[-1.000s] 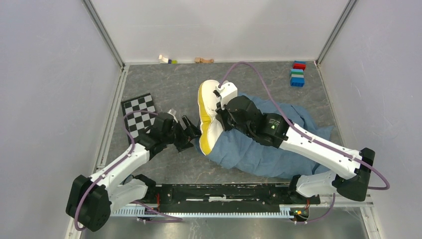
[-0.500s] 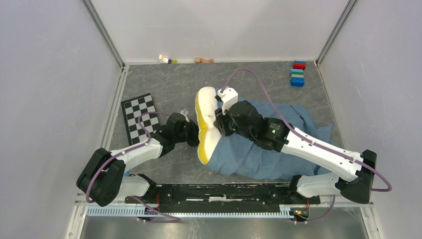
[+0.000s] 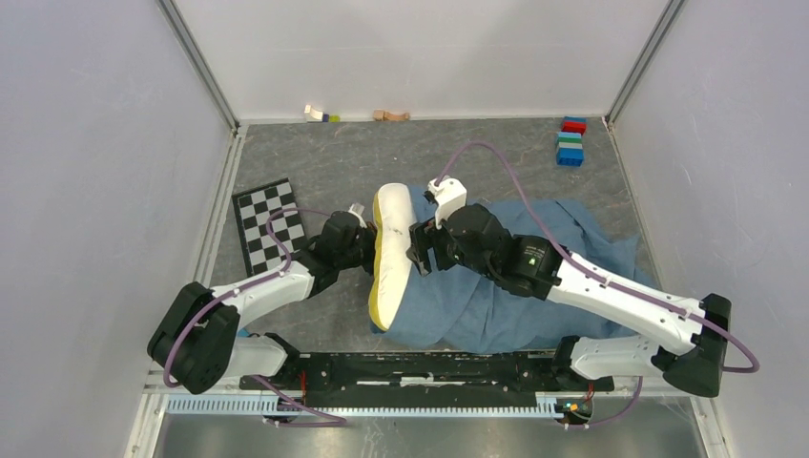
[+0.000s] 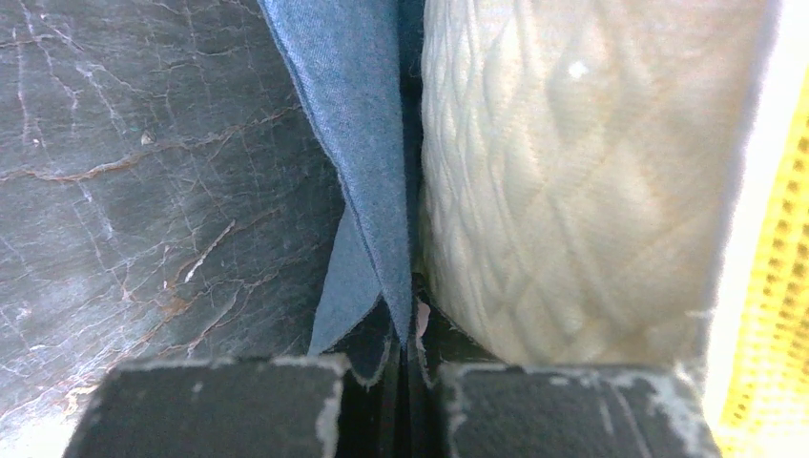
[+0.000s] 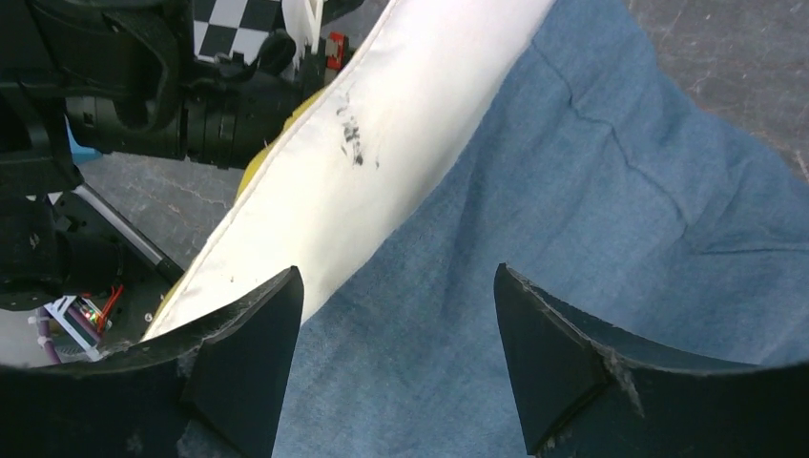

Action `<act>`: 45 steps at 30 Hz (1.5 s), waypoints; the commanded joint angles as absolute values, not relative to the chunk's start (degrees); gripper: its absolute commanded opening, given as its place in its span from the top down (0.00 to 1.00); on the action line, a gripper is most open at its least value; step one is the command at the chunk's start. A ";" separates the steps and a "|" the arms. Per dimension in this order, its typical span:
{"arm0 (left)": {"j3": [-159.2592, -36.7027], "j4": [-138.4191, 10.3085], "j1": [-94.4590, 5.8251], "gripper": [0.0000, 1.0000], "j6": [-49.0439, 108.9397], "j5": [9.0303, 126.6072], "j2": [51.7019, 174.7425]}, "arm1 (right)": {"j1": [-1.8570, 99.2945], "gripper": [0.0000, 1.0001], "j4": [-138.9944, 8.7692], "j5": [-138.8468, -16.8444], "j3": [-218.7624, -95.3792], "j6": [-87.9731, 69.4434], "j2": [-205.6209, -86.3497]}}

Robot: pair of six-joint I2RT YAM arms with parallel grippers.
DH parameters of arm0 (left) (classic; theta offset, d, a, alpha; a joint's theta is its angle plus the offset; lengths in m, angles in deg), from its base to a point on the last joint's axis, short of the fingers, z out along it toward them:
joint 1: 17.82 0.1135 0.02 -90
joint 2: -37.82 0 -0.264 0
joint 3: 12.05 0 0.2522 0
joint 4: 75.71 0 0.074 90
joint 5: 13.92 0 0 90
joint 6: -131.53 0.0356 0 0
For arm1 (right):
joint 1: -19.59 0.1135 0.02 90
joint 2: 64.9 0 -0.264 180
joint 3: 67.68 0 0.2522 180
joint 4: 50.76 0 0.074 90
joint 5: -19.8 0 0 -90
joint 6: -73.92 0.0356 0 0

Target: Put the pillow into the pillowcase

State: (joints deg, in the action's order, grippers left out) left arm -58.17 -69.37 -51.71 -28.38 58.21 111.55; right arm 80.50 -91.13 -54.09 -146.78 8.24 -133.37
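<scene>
The pillow [image 3: 392, 250], cream-white with a yellow band, stands on its edge at mid-table, its right part inside the dusty-blue pillowcase [image 3: 520, 291]. My left gripper [image 3: 367, 250] presses against the pillow's left side. It is shut on a fold of the pillowcase [image 4: 367, 172] edge, beside the quilted pillow [image 4: 563, 181]. My right gripper [image 3: 421, 250] hovers at the pillow's right side, above the cloth. It stands open over the pillowcase [image 5: 591, 191], with nothing between its fingers [image 5: 250, 358], and the pillow [image 5: 382, 143] lies just to its left.
A checkerboard [image 3: 266, 223] lies behind the left arm. Stacked coloured blocks [image 3: 570, 141] sit at the back right, and small toys [image 3: 321, 114] lie by the back wall. White walls close in three sides. A black rail [image 3: 429, 367] runs along the near edge.
My left gripper moved right to the pillow and shut on the pillowcase edge. My right gripper opened and let go of the pillow, which shifted nearer and stands more upright.
</scene>
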 commanded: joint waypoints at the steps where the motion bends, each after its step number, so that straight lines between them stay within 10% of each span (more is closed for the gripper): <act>1: -60.88 -71.22 -52.22 0.98 -28.35 59.11 109.57 | 81.13 0.20 -90.00 -52.36 -144.26 10.57 -134.23; 6: -60.88 -70.68 -52.32 0.98 -28.13 59.38 109.15 | 80.52 0.20 -88.14 -48.95 -141.17 11.44 -134.02; 12: -61.45 -68.33 -52.27 0.98 -27.35 60.46 108.09 | 79.04 0.64 -86.58 -48.20 -137.85 13.59 -131.43; 20: -62.29 -65.82 -52.27 0.98 -26.64 60.85 107.92 | 78.10 0.85 -85.46 -48.63 -135.84 13.31 -128.94; 45: -81.56 -44.07 -52.19 0.98 -14.76 67.97 103.33 | 77.16 1.00 -90.81 -44.86 -152.78 3.94 -129.23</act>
State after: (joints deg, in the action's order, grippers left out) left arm -68.90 -48.32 -52.10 -20.88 65.58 106.33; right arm 77.39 -91.35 -44.75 -142.60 7.95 -128.32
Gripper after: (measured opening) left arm 0.034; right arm 0.010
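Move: The pillowcase cloth to be pinched lies about 5 cm below the open right hand, some 2 cm right and 1 cm ahead. The pillow's uncovered end stands level with that hand, roughly 6 cm to its left and 7 cm down. The left hand keeps the pillowcase's near edge pinched; from it the pillow end is about 4 cm right and slightly higher, the cloth spot some 11 cm right and 6 cm up. Right hand sinks about 5 cm, pinches pillowcase, draws it up and right; left hand lifts 3 cm. ##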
